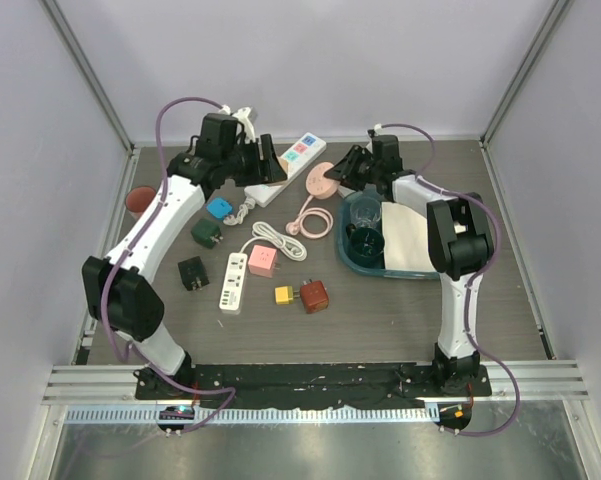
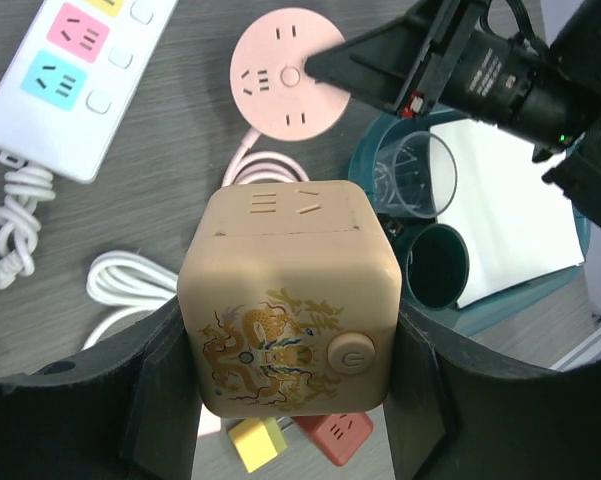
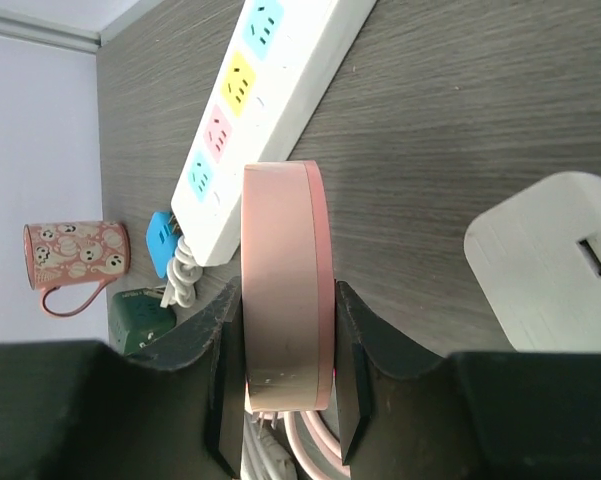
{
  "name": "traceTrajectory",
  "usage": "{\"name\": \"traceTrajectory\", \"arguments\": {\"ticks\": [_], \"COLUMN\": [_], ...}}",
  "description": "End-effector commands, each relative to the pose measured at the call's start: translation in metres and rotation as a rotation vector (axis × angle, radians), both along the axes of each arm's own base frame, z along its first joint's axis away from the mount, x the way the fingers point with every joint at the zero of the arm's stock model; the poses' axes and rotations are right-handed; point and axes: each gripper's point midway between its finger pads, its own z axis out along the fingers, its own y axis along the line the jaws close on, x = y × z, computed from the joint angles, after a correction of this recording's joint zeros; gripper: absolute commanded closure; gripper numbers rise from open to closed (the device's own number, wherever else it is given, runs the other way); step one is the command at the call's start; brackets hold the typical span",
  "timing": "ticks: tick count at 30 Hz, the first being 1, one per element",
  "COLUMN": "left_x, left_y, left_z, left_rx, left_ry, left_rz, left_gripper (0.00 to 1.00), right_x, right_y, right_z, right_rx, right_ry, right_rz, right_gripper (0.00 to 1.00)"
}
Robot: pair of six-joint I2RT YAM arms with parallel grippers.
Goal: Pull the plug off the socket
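Observation:
A beige cube plug (image 2: 288, 300) with a gold dragon print and a round button hangs above the table. My left gripper (image 2: 292, 400) is shut on its two sides. The round pink socket (image 2: 288, 72) is held above the table beyond it with nothing plugged into its face. My right gripper (image 3: 285, 370) is shut on the rim of the pink socket (image 3: 285, 290), a finger on each flat side. In the top view the left gripper (image 1: 267, 160) and right gripper (image 1: 338, 172) face each other across the pink socket (image 1: 319, 181).
A white power strip (image 1: 290, 160) with coloured outlets lies behind the socket. A teal tray (image 1: 365, 268) with cups and paper sits to the right. Several small adapters, such as the blue one (image 1: 219, 207) and the red one (image 1: 313, 295), lie in front. A pink mug (image 1: 138, 200) stands at the left wall.

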Motion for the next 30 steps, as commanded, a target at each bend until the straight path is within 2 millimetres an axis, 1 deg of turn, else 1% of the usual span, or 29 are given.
{"name": "traceTrajectory", "arguments": {"ticks": [1, 2, 3, 4, 5, 6, 7, 8, 9, 10, 11, 12, 13, 14, 15, 16, 17, 18, 19, 20, 21, 23, 24, 26, 27, 28, 29, 30], "left_x": [-0.013, -0.013, -0.013, -0.008, -0.005, -0.004, 0.003, 0.006, 0.009, 0.017, 0.021, 0.029, 0.035, 0.040, 0.048, 0.053, 0.057, 0.063, 0.065, 0.069, 0.074, 0.079, 0.086, 0.093, 0.100, 0.106, 0.108, 0.116], "left_y": [0.022, 0.027, 0.033, 0.043, 0.049, 0.056, 0.068, 0.075, 0.082, 0.094, 0.100, 0.105, 0.115, 0.122, 0.127, 0.137, 0.144, 0.148, 0.154, 0.165, 0.168, 0.180, 0.188, 0.194, 0.198, 0.198, 0.199, 0.201], "left_z": [0.024, 0.022, 0.018, 0.012, 0.007, 0.000, -0.006, -0.011, -0.013, -0.011, -0.019, -0.012, -0.014, -0.028, -0.021, -0.023, -0.036, -0.033, -0.036, -0.039, -0.044, -0.050, -0.056, -0.064, -0.062, -0.075, -0.080, -0.074], "left_rx": [0.039, 0.048, 0.059, 0.073, 0.082, 0.089, 0.107, 0.119, 0.125, 0.135, 0.151, 0.154, 0.162, 0.190, 0.192, 0.202, 0.233, 0.235, 0.243, 0.277, 0.285, 0.298, 0.309, 0.319, 0.300, 0.298, 0.296, 0.290], "left_ry": [-0.078, -0.072, -0.058, -0.038, -0.020, 0.012, 0.030, 0.048, 0.057, 0.055, 0.085, 0.071, 0.082, 0.124, 0.112, 0.121, 0.154, 0.145, 0.152, 0.153, 0.161, 0.174, 0.181, 0.187, 0.182, 0.210, 0.228, 0.211], "left_rz": [0.036, 0.051, 0.068, 0.105, 0.124, 0.149, 0.189, 0.211, 0.232, 0.274, 0.291, 0.306, 0.332, 0.348, 0.363, 0.386, 0.404, 0.414, 0.420, 0.458, 0.466, 0.491, 0.510, 0.525, 0.531, 0.528, 0.531, 0.536], "left_gripper": [1.00, 1.00, 1.00, 1.00, 1.00, 1.00, 1.00, 1.00, 1.00, 1.00, 1.00, 1.00, 1.00, 1.00, 1.00, 1.00, 1.00, 1.00, 1.00, 1.00, 1.00, 1.00, 1.00, 1.00, 1.00, 1.00, 1.00, 1.00], "right_x": [0.020, 0.019, 0.020, 0.022, 0.020, 0.021, 0.021, 0.022, 0.022, 0.023, 0.023, 0.023, 0.024, 0.024, 0.027, 0.025, 0.028, 0.030, 0.027, 0.030, 0.031, 0.030, 0.033, 0.031, 0.033, 0.029, 0.027, 0.023], "right_y": [0.023, 0.024, 0.028, 0.033, 0.034, 0.034, 0.037, 0.036, 0.037, 0.037, 0.037, 0.037, 0.034, 0.033, 0.031, 0.029, 0.023, 0.023, 0.020, 0.013, 0.010, -0.001, -0.009, -0.019, -0.026, -0.032, -0.034, -0.037], "right_z": [0.030, 0.022, 0.019, 0.011, 0.004, 0.001, -0.001, -0.005, -0.006, -0.007, -0.008, -0.006, -0.007, -0.004, 0.002, 0.003, 0.005, 0.019, 0.020, 0.024, 0.036, 0.044, 0.051, 0.064, 0.068, 0.076, 0.084, 0.084], "right_rx": [0.038, 0.022, 0.019, 0.013, 0.004, 0.001, 0.000, -0.001, -0.003, -0.011, -0.016, -0.018, -0.031, -0.044, -0.056, -0.072, -0.102, -0.110, -0.130, -0.160, -0.186, -0.233, -0.264, -0.295, -0.320, -0.340, -0.350, -0.364], "right_ry": [-0.059, -0.025, -0.024, -0.019, 0.012, 0.014, 0.019, 0.027, 0.032, 0.034, 0.037, 0.036, 0.044, 0.037, 0.025, 0.036, 0.024, -0.002, 0.010, 0.001, -0.028, -0.031, -0.054, -0.067, -0.076, -0.084, -0.098, -0.097], "right_rz": [0.052, 0.056, 0.062, 0.071, 0.069, 0.068, 0.071, 0.065, 0.062, 0.060, 0.057, 0.055, 0.042, 0.041, 0.034, 0.031, 0.019, 0.016, 0.014, -0.009, -0.011, -0.033, -0.052, -0.071, -0.092, -0.096, -0.096, -0.098], "right_gripper": [0.88, 0.86, 0.83, 0.82, 0.80, 0.74, 0.70, 0.64, 0.54, 0.50, 0.47, 0.40, 0.37, 0.34, 0.27, 0.24, 0.21, 0.20, 0.18, 0.16, 0.15, 0.13, 0.12, 0.11, 0.11, 0.11, 0.11, 0.11]}}
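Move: The right hand holds the round pink socket just above the table; the spot where it goes lies about 4 cm to its left, 1 cm ahead and 6 cm below. The white plug lies 9 cm right of that spot, the power strip's middle 9 cm left of it and 6 cm farther out. The left hand, holding the tan plug, heads for bare table roughly 14 cm ahead, 23 cm left and 21 cm below; the blue plug lies 8 cm ahead and 17 cm left of it. The right fingers let go of the round pink socket on the table: the hand eases left and down about 4 cm and slightly forward, opens wide, then rises some 4 cm and draws off to the right, rolling its left side down. The left hand keeps its grip on the tan plug and swings it left some 19 cm, also forward and down, after a brief pull back, turning counter-clockwise about 30 degrees. ##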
